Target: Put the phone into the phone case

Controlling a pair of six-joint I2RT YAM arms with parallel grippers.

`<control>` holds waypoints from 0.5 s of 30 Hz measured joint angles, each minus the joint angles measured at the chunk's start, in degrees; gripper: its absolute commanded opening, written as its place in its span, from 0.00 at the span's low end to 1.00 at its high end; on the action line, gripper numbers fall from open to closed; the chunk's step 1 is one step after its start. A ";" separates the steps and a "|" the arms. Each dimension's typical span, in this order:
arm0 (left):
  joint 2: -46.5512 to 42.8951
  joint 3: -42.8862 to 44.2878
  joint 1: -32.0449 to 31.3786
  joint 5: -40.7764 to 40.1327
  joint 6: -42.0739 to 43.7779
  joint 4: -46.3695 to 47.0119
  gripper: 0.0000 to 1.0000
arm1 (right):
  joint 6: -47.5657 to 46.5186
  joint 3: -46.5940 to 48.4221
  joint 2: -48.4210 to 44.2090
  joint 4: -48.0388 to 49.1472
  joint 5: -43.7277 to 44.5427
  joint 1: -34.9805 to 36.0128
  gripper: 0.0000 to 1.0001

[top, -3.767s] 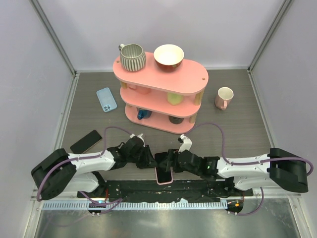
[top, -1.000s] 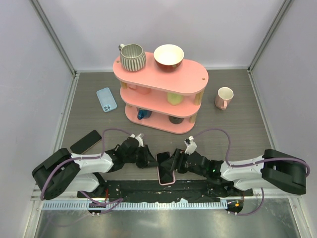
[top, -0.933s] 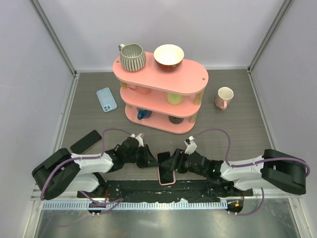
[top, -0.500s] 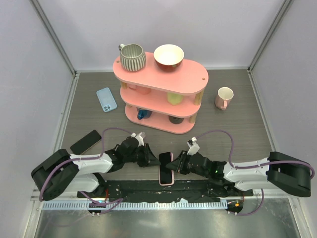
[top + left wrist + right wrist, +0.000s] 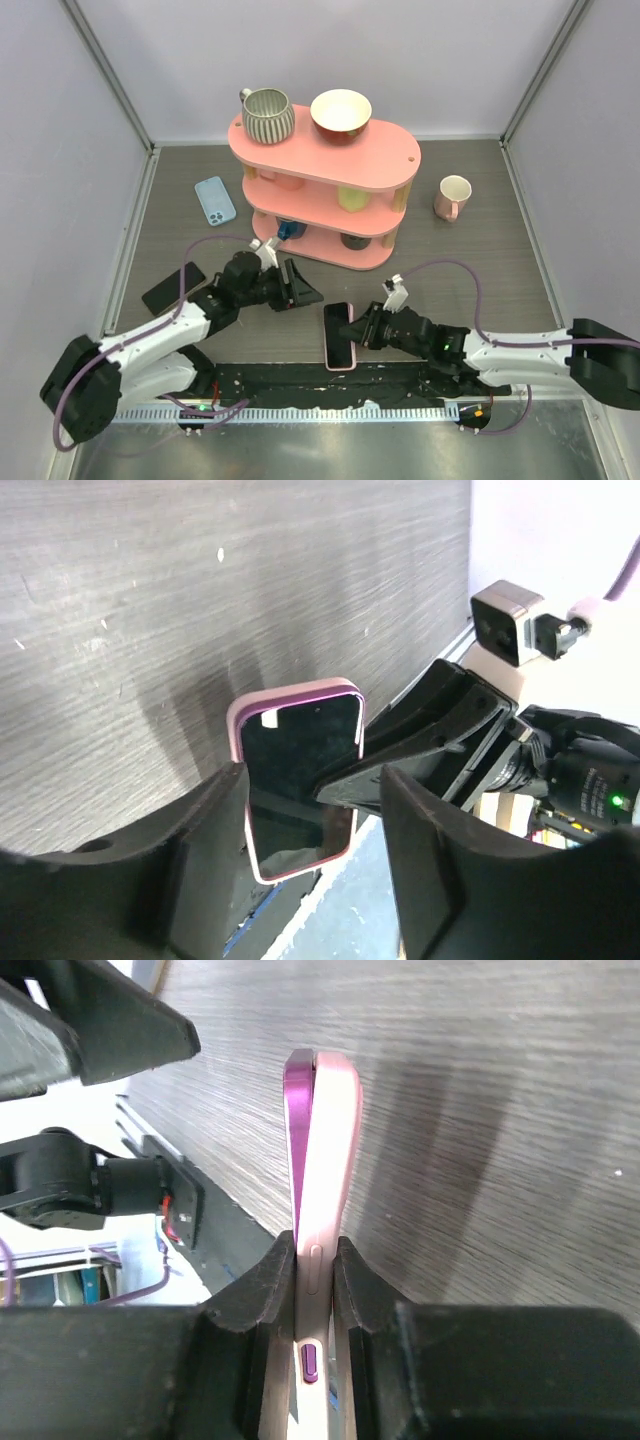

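Observation:
A dark-screened phone (image 5: pixel 338 333) is held screen up in a pink phone case (image 5: pixel 290 688) above the table's near edge. My right gripper (image 5: pixel 358 328) is shut on its right long edge. In the right wrist view its fingers (image 5: pixel 277 1265) pinch the pink case side (image 5: pixel 333 1130), with the phone's purple edge (image 5: pixel 298 1110) showing beside it at the far end. My left gripper (image 5: pixel 300 288) hangs open up and to the left of the phone, touching nothing. The left wrist view shows the phone (image 5: pixel 300 770) held in the air beyond that gripper's (image 5: pixel 315 790) spread fingers.
A pink three-tier shelf (image 5: pixel 400 160) with a mug, a bowl and small items stands behind. A light blue phone or case (image 5: pixel 214 200) and a black phone (image 5: pixel 172 287) lie to the left. A pink mug (image 5: pixel 452 196) stands at the right. The black base rail (image 5: pixel 300 385) runs just below the held phone.
My left gripper has opened and pulled back up and to the left, off the phone. My right gripper has closed on the phone's right edge and slid slightly right.

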 measured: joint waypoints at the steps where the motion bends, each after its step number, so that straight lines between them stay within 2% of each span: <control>1: -1.68 0.33 1.05 0.39 0.85 -1.27 0.71 | -0.63 -0.33 -1.95 -0.24 0.24 0.00 0.01; 4: -8.87 0.61 3.30 1.33 3.41 -5.38 0.75 | -2.91 -1.95 -9.49 0.24 0.96 0.00 0.01; 9: -16.61 0.15 3.50 5.51 5.42 -6.88 0.75 | -9.07 -2.60 -18.88 1.03 1.20 0.00 0.01; 15: -17.35 -6.80 3.48 11.76 1.70 3.15 0.75 | -16.39 -2.58 -23.63 3.91 -0.20 0.00 0.01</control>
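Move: The phone in its pink case is already held off the table in the right fingers by its right long edge, its middle about 2 cm left of that hand, 1 cm back and about level. From the empty left hand its middle lies some 7 cm back, 6 to the right and 7 below. The coral shelf stands about 21 cm ahead of the left hand and 3 to its right; a black slab lies roughly 34 cm to its left, 5 farther out and 15 below. The phone and case go up about 10 cm, almost straight, in the right hand's kept pinch, while that wrist tips up some 25 degrees, raising the far end and left side. The left hand opens wider without touching, rises about 6 cm and swings back roughly 4 cm and slightly left, then dips a little, closing in on the case's left edge. ##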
